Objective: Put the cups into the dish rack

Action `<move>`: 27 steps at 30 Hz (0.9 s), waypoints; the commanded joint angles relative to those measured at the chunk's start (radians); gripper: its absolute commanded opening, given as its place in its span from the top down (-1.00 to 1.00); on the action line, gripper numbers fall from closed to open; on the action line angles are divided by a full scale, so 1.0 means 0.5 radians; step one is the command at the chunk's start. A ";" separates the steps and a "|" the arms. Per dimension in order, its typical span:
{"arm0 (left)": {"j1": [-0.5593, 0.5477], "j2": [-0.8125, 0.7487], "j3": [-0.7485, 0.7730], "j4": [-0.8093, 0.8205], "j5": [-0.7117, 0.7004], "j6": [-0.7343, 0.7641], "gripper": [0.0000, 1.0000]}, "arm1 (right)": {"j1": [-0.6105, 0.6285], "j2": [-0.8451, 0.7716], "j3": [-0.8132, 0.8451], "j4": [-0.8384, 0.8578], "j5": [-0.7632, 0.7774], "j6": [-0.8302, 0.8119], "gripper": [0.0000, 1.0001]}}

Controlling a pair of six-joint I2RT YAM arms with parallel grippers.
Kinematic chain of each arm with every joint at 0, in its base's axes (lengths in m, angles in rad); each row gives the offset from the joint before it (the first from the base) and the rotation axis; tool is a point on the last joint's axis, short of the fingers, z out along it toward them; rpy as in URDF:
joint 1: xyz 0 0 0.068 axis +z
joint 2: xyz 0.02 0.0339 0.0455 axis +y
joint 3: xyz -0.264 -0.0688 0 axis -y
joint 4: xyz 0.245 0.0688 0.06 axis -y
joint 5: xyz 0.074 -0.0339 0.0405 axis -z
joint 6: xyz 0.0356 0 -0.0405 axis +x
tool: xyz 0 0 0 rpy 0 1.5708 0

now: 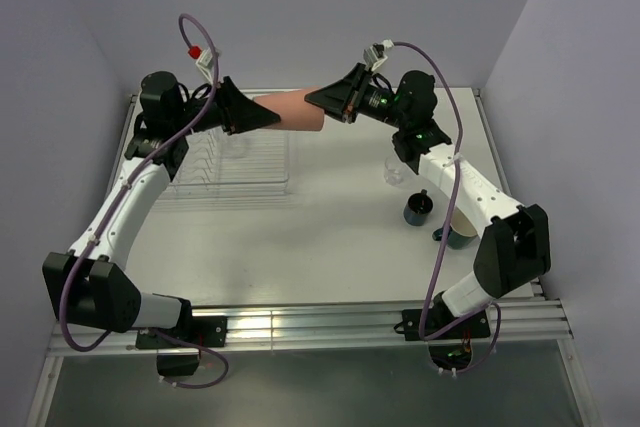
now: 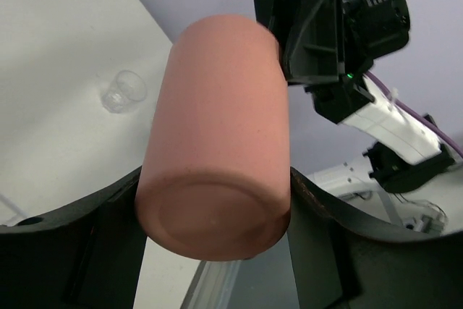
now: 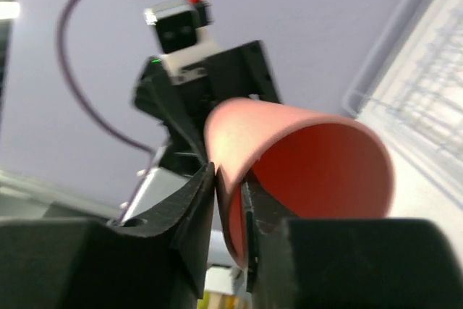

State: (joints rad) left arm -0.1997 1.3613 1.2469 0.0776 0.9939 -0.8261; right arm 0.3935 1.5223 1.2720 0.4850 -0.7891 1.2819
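The salmon-pink tumbler point(image 1: 295, 110) lies sideways in the air above the back right corner of the dish rack point(image 1: 235, 162). My left gripper point(image 1: 262, 117) is shut on its base end point(image 2: 217, 150), a finger pressed on each side. My right gripper point(image 1: 318, 102) straddles the wall at the open mouth point(image 3: 318, 164), one finger inside and one outside, with a thin gap on the outer side. On the table under the right arm stand a clear glass tumbler point(image 1: 393, 172), a small navy mug point(image 1: 418, 209) and a teal mug point(image 1: 450, 235), half hidden by the arm.
The wire rack fills the left back of the table, and its clear rim point(image 3: 434, 85) also shows in the right wrist view. Grey walls close in the back and both sides. The right forearm hangs over the standing cups.
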 commanded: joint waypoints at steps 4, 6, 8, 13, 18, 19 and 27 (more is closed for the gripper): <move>-0.024 -0.057 0.433 -0.529 -0.463 0.345 1.00 | -0.118 -0.182 0.146 -0.889 0.424 -0.640 0.16; -0.021 -0.047 0.583 -0.779 -0.579 0.449 1.00 | -0.167 -0.249 0.140 -1.000 0.568 -0.744 0.13; -0.018 0.011 0.791 -0.983 -0.791 0.529 1.00 | -0.231 -0.320 0.137 -1.169 0.673 -0.809 0.10; -0.018 0.274 1.175 -1.471 -1.162 0.729 1.00 | -0.256 -0.443 0.140 -1.451 1.010 -1.033 0.04; -0.045 0.468 1.307 -1.594 -1.545 0.805 1.00 | -0.253 -0.553 0.085 -1.544 1.167 -1.146 0.02; -0.058 0.520 1.320 -1.600 -1.604 0.818 1.00 | -0.256 -0.562 0.076 -1.571 1.188 -1.162 0.02; -0.220 0.771 1.292 -1.453 -2.122 0.815 1.00 | -0.253 -0.627 -0.022 -1.577 1.213 -1.238 0.02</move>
State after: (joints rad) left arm -0.2756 1.7386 1.8683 -0.6994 0.0853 -0.4397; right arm 0.2619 1.2308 1.2819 -0.2935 -0.2123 0.7040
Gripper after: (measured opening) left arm 0.694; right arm 0.491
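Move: The left hand holds the pink cup; the free right end of the dish rack lies about 17 cm ahead, 6 cm left and 32 cm below, with the upturned glass some 20 cm ahead and 15 cm left. From the right hand, at the cup's rim, the small glass is about 7 cm ahead, 20 cm right and 36 cm below; the dark mug stands 4 cm back and 24 cm right. Left arcs the pink cup up, about 14 cm forward, then down towards the rack; right opens, withdraws right. ##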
